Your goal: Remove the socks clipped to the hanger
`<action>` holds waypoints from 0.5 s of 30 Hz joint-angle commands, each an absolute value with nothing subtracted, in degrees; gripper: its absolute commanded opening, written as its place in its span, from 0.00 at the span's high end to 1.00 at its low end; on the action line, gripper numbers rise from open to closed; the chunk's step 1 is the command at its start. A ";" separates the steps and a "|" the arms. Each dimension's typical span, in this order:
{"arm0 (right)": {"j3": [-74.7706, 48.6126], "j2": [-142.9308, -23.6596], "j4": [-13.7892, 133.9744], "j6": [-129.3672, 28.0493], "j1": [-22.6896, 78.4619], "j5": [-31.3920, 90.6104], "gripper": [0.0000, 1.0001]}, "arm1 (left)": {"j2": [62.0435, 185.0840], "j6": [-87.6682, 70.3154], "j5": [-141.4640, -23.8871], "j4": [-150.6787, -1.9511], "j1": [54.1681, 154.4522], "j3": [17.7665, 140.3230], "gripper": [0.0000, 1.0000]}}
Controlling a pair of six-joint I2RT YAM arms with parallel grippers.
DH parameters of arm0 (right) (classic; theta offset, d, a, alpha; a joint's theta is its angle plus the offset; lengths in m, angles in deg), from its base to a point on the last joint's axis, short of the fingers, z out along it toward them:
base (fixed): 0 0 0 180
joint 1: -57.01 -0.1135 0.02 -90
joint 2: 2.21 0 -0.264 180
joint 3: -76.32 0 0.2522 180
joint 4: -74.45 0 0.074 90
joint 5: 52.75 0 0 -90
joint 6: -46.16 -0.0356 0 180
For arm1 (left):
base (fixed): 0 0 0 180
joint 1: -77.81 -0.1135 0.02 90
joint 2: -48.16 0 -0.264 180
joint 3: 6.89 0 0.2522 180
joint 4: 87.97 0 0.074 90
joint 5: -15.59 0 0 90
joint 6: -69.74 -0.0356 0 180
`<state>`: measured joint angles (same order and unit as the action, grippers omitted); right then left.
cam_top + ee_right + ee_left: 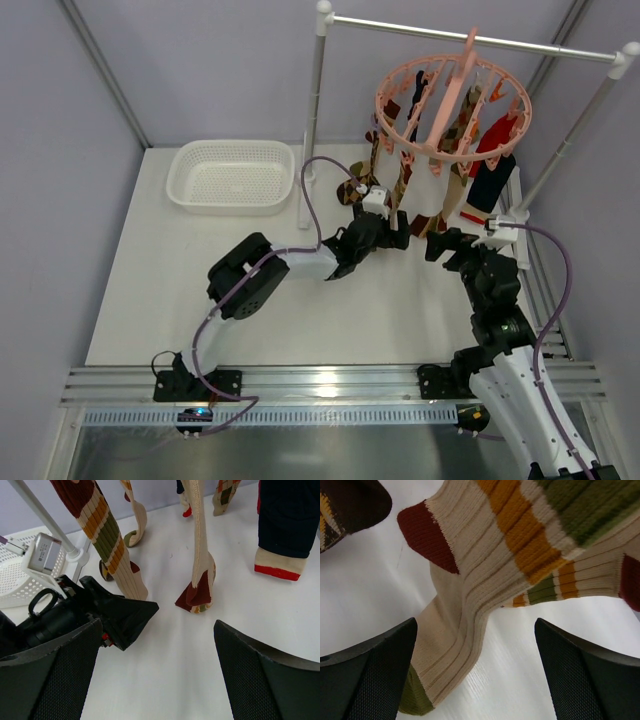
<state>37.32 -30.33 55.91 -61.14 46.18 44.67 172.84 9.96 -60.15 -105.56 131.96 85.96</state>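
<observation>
The salmon-pink ring hanger [455, 105] hangs by its hook from the white rail, and several socks [458, 130] dangle from its clips down to the table. My left gripper [396, 232] is open beneath them. In the left wrist view a cream sock with orange and olive stripes [485, 575] hangs ahead of the open left gripper [476, 672], its olive toe beside the left finger [370, 675]. My right gripper [157, 672] is open and holds nothing. Ahead of it hang the striped sock [107, 545], a cream sock with a red toe [200, 580] and a navy sock [285, 520].
A white plastic basket [232, 176] stands at the back left. The white rail stand's post [312, 120] rises next to it, and its other post [575, 140] is at the right. The left arm's gripper [115, 612] sits close to my right gripper's left finger.
</observation>
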 commanded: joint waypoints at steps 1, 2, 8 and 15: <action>36.36 -29.02 58.40 -61.69 45.94 44.02 0.08 | 174.62 10.85 -55.79 -102.43 132.21 89.58 0.03; 36.36 -28.93 58.40 -61.69 45.94 44.10 0.08 | 175.15 11.21 -55.61 -101.47 132.21 90.54 0.05; 36.45 -28.67 58.49 -61.69 45.85 43.84 0.08 | 177.80 10.25 -53.41 -98.56 133.00 93.45 0.46; 36.63 -29.20 58.49 -61.07 45.94 43.93 0.07 | 172.62 8.75 -49.37 -100.58 133.97 85.91 1.00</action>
<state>37.32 -29.11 56.33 -61.14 46.18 44.36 177.23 10.31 -53.38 -98.75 133.10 89.72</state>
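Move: The striped sock hangs with its foot just below the open left gripper's pads, about 1 cm ahead, level sideways and some 3 cm down. From the left hand, the argyle sock's foot is roughly 8 cm ahead, 7 cm left; the dark-red-heeled sock's foot is about 2 cm ahead, 10 cm right; both sit about 4 cm below. From the right hand, the striped sock's foot lies some 12 cm ahead, 10 cm left and 13 cm down. Lower the left gripper about 4 cm, straddling the hanging foot of the striped sock, and shut the wide-open fingers fully as you sink, so that the pads pinch the fabric between the dark red heel and the green toe. Let the wrist turn just slightly, under 10 degrees, its left side rising. ##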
